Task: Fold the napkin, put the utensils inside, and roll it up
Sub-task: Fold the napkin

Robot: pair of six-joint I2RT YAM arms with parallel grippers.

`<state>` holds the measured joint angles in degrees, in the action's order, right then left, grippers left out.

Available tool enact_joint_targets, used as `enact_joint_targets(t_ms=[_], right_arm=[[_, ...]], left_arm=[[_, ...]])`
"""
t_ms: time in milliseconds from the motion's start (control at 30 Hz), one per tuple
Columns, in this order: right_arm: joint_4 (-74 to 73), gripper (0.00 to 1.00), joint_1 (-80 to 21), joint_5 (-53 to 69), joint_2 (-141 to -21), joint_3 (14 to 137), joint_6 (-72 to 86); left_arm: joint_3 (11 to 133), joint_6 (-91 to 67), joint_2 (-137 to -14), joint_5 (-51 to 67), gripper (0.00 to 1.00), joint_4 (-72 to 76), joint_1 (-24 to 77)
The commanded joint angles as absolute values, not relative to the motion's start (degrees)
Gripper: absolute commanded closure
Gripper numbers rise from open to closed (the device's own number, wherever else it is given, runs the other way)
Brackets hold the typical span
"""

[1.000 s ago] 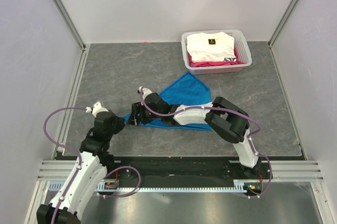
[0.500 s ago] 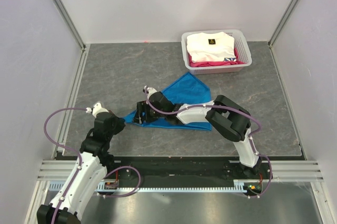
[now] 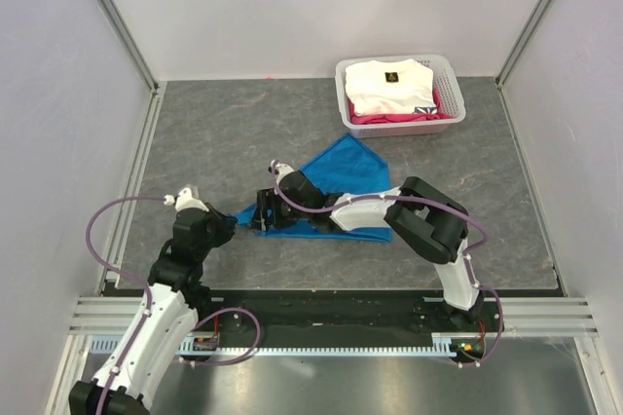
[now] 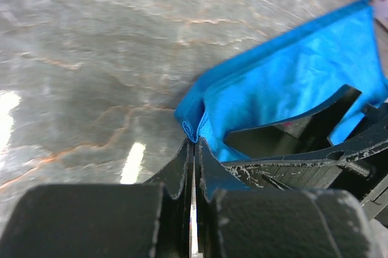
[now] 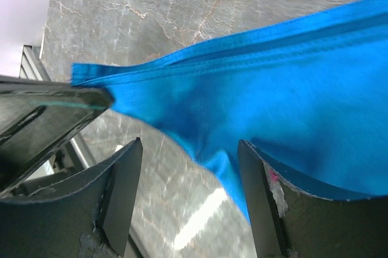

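Observation:
The bright blue napkin [image 3: 341, 176] lies folded into a triangle on the grey tabletop. My left gripper [image 3: 232, 223] is shut on its left corner; in the left wrist view the corner of the napkin [image 4: 194, 126] bunches right at the closed tips of the left gripper [image 4: 194, 144]. My right gripper [image 3: 263, 212] hovers open just above the same end. In the right wrist view the right gripper [image 5: 189, 164] straddles the napkin's [image 5: 273, 88] near edge without touching it. The utensils are out of view.
A white basket [image 3: 446, 72] with folded white and pink clothes stands at the back right. Metal rails run along the table's left edge [image 3: 136, 162] and near edge. The two grippers are very close together at the napkin's left tip.
Both grippers have shifted slightly to the right, and the napkin's left corner has been drawn along with the left gripper. Neither gripper's opening has changed.

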<state>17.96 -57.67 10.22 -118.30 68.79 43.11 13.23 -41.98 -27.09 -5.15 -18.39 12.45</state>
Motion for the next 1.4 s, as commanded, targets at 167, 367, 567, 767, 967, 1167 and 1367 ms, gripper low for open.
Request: enact_joint_targets(t_ms=[167,367,567,767,967,1167,1367], right_arm=[[10.9,0.26,-48.9,5.2,-98.4,61.6,39.5],[5.2,0.25,-40.2,0.4,-86.5,52.8,37.6],[1.7,0.24,-32.8,-1.8,-79.2,46.0,37.6],[0.2,0.24,-27.2,-1.8,-74.5,41.4,37.9],[-2.3,0.24,-24.3,-0.7,-71.2,39.3,37.5],[-3.0,0.23,-22.5,-0.1,-68.8,37.3,37.4],[-4.4,0.23,-20.7,-0.1,-65.8,36.3,36.9]], left_arm=[[13.0,-36.9,-32.8,7.4,0.98,-3.3,13.0],[14.8,-35.0,-39.8,10.3,0.98,7.3,18.0],[20.3,-32.3,-51.0,7.3,0.98,13.6,28.6],[28.9,-27.7,-62.8,2.6,0.98,15.6,40.4],[37.9,-24.9,-74.6,0.3,0.98,17.4,50.1],[44.7,-23.3,-82.3,-1.7,0.98,17.3,56.5],[48.2,-22.9,-88.1,-1.6,0.98,18.5,58.7]])
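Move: The left fingers already pinch the napkin's left end. The napkin's near right corner, towards which it is taken, lies about 42 cm to the left hand's right and 5 cm back, some 4 cm lower; the far corner is 31 cm right and 23 cm ahead. The open right hand stands about 7 cm to the left hand's right. From the right hand, the napkin's right edge is roughly 35 cm to its right, about level with it, 3 cm below. Sweeping right about 31 cm, the left hand keeps its pinch and carries the napkin's left end over the rest towards the near right corner, climbing some 5 cm from midway and turning clockwise nearly 60 degrees. The open right hand clears the way: up and right, 8 cm or so forward, then partly down, turned clockwise, to hover by the right edge. ##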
